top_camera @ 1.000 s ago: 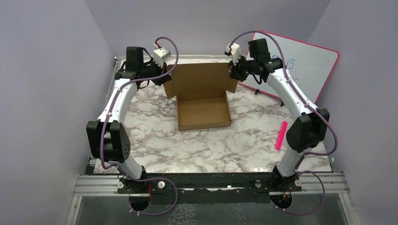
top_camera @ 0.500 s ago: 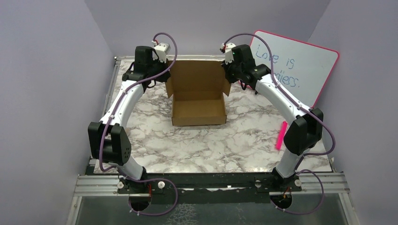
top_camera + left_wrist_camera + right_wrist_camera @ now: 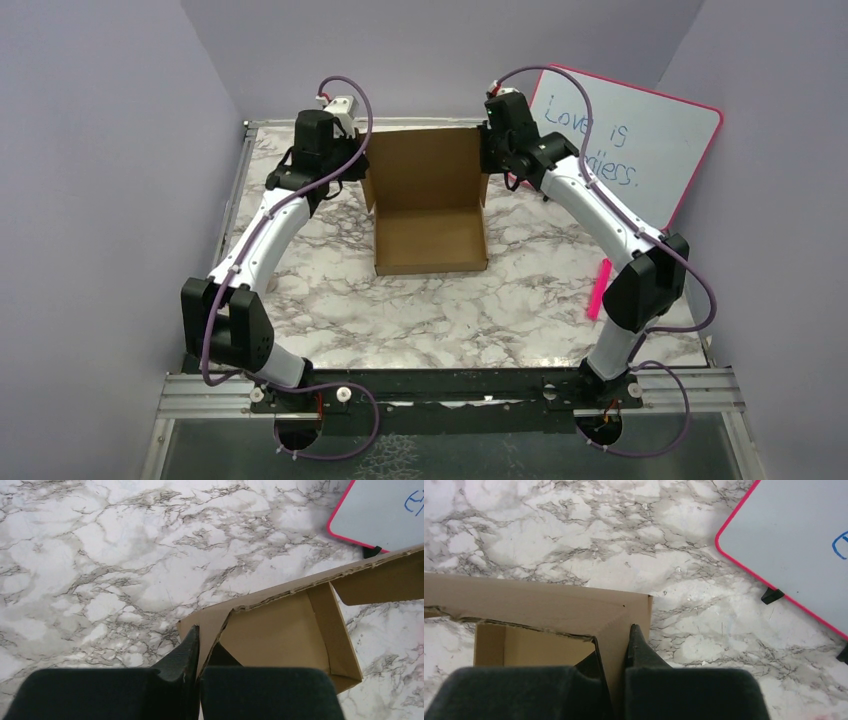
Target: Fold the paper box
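Observation:
The paper box [image 3: 430,240] is plain brown cardboard, a shallow open tray at the table's middle back with its lid panel [image 3: 425,165] standing nearly upright behind it. My left gripper [image 3: 362,160] is shut on the lid's left side flap [image 3: 207,625], one finger on each face. My right gripper [image 3: 487,158] is shut on the lid's right side flap [image 3: 624,620] in the same way. The box interior [image 3: 272,630] shows below the left fingers.
A pink-rimmed whiteboard [image 3: 640,140] with blue writing leans at the back right, close to the right arm. A pink marker [image 3: 600,288] lies near the right edge. Marble tabletop [image 3: 440,320] lies in front of the box. Purple walls enclose the table.
Both grippers have turned with the lid's side flaps, the lid panel staying nearly upright. The box shifted slightly on the table.

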Tool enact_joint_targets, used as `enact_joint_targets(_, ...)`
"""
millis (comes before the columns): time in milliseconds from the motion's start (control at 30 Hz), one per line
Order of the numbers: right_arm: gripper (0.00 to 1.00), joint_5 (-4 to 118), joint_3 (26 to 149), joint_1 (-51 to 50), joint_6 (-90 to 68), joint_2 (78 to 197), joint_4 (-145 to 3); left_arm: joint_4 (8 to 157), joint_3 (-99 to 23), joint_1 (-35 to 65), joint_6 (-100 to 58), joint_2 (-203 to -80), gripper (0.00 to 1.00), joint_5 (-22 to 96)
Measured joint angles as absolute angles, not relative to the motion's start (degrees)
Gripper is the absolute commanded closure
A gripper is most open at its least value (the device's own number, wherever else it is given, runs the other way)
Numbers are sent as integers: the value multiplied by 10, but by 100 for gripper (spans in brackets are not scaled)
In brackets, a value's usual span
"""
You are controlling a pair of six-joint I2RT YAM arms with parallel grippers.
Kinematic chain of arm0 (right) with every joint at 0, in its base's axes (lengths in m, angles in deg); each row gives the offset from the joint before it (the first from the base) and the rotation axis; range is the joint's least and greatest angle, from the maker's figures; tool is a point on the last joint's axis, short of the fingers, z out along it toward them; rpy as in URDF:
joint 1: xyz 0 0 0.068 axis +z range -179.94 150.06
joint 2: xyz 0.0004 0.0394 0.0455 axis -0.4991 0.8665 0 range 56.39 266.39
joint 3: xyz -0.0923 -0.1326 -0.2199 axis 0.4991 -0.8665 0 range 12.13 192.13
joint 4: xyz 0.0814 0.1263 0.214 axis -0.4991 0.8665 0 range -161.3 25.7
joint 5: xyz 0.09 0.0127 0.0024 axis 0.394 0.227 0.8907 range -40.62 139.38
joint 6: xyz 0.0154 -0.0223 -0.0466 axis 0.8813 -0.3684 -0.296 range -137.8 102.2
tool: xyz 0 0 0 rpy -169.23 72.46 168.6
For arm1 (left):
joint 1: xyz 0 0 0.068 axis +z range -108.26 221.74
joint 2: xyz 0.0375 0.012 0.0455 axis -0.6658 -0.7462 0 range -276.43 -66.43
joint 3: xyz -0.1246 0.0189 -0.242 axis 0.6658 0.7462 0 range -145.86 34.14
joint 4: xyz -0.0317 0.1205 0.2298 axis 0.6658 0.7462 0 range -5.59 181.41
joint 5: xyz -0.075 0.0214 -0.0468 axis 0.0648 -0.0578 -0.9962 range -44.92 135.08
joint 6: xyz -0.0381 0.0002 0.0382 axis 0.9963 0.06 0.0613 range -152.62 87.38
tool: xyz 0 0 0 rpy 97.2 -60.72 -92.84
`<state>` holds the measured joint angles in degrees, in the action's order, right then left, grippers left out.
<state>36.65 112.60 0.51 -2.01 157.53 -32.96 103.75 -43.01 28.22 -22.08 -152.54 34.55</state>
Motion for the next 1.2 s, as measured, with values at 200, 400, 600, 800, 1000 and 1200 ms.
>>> enact_joint_targets(200,99,325,1128,17,34,1575,-318,1001,-393,272,-182,-1506,100,368)
enact_joint_targets(400,89,304,1107,20,57,1573,-328,982,-374,263,-163,-1500,86,389)
enact_joint_targets(600,74,308,1059,20,30,1545,-367,983,-374,263,-165,-1488,69,412)
enact_joint_targets(800,53,341,1003,15,-21,1497,-407,988,-374,269,-199,-1454,51,417)
enact_joint_targets(1000,43,408,948,-13,-78,1451,-448,992,-358,300,-251,-1420,44,398)
enact_joint_targets(1200,37,485,869,-50,-144,1391,-505,996,-306,342,-306,-1378,41,365)
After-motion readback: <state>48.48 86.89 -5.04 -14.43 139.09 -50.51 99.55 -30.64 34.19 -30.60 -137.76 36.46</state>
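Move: Between each hand's fingers, already pinched, is a side flap of the paper box's upright lid; each flap's middle hangs about 2 cm below and 1 cm back from its hand. From the left hand the lid panel's middle is some 12 cm right, 1 cm ahead and 3 cm down, and the tray's middle is roughly 13 cm right, 9 cm back and 12 cm below. The whiteboard's middle lies about 27 cm right of the right hand, 10 cm farther out and 11 cm lower. Holding the two lid flaps nearly still at first, with the right hand sinking about 1 cm, both hands then open past halfway and let go. The left rises some 4 cm, then swings about 6 cm out to the left while drawing back and dipping slightly; the right backs off and away to the right, turning about 20 degrees counter-clockwise. Both hands' fingers tip upward slightly. ##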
